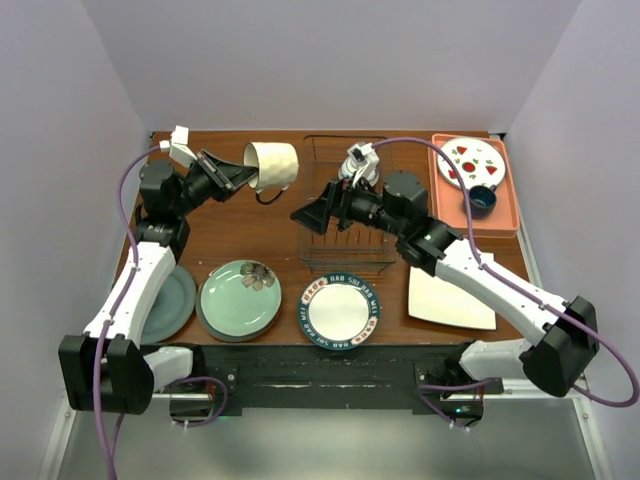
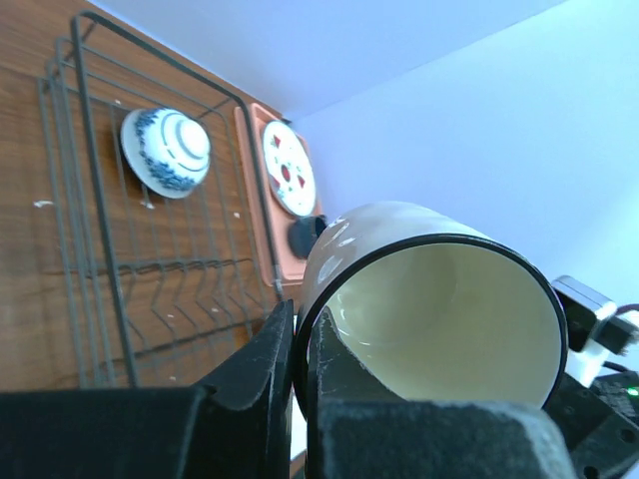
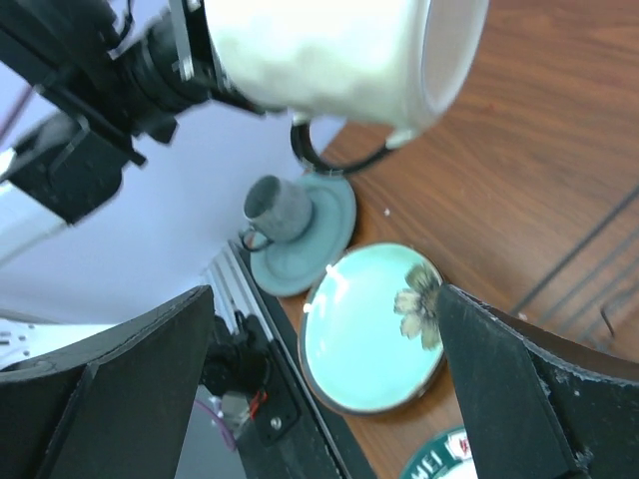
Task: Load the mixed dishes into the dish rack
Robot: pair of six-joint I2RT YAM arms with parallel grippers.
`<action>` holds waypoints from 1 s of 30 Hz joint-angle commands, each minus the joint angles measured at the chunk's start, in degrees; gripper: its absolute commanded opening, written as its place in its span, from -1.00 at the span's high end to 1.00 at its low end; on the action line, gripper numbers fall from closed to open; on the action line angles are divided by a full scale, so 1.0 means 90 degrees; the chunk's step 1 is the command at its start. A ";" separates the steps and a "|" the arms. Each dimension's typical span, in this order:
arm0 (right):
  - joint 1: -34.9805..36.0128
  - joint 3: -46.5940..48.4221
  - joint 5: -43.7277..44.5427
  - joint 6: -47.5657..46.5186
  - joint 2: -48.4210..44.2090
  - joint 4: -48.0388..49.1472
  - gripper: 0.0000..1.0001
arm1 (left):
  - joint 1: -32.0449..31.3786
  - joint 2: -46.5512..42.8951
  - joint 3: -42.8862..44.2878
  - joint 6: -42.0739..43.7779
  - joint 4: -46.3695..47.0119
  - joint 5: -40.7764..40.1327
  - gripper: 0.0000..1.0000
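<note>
My left gripper (image 1: 248, 177) is shut on the rim of the cream mug (image 1: 272, 165), one finger inside and one outside, holding it on its side above the table left of the dish rack (image 1: 372, 262). In the left wrist view the mug (image 2: 429, 299) fills the foreground. Beyond it the small blue-white bowl (image 2: 166, 150) lies in the rack (image 2: 110, 259). My right gripper (image 1: 308, 214) is open and holds nothing at the rack's left edge, facing left. On the table lie the pale green flower plate (image 1: 240, 295), the dark-rimmed white plate (image 1: 341, 310) and the white square plate (image 1: 450, 297).
An orange tray (image 1: 507, 215) at the back right carries a white plate with red marks (image 1: 471, 160) and a dark blue cup (image 1: 482, 200). A grey-green plate (image 3: 318, 225) with a small grey cup (image 3: 280, 210) sits at the near left, partly under my left arm.
</note>
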 commanded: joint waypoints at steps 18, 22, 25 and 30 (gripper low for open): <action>0.0407 0.0263 -0.0325 0.0979 0.0965 0.2906 -0.71 | -0.0623 -0.0752 -0.1122 -0.3221 0.3242 -0.0068 1.00; 0.0426 0.0379 -0.0403 0.1165 0.1169 0.3083 -0.53 | -0.0672 -0.0762 -0.1190 -0.3280 0.3193 -0.0127 1.00; 0.0455 0.0497 -0.0471 0.1243 0.1296 0.3151 -0.42 | -0.0692 -0.0772 -0.1210 -0.3309 0.3183 -0.0147 1.00; 0.0533 0.0614 -0.0511 0.1360 0.1482 0.3229 -0.31 | -0.0721 -0.0753 -0.1268 -0.3329 0.3183 -0.0196 1.00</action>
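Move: The left hand already pinches the cream mug, its middle about 5 cm right and 2 cm ahead; the open right gripper is roughly 14 cm right and 6 cm back, level with it. From the right hand the mug lies 9 cm left, 8 cm ahead and slightly above; the blue-and-white bowl in the rack is 14 cm right, 26 cm ahead, 28 cm below, and the teal-rimmed plate 6 cm right, 6 cm back, 31 cm below. Left carries the mug back, up and right, rolling its wrist; right reaches 7 cm left towards it, closing partway. ##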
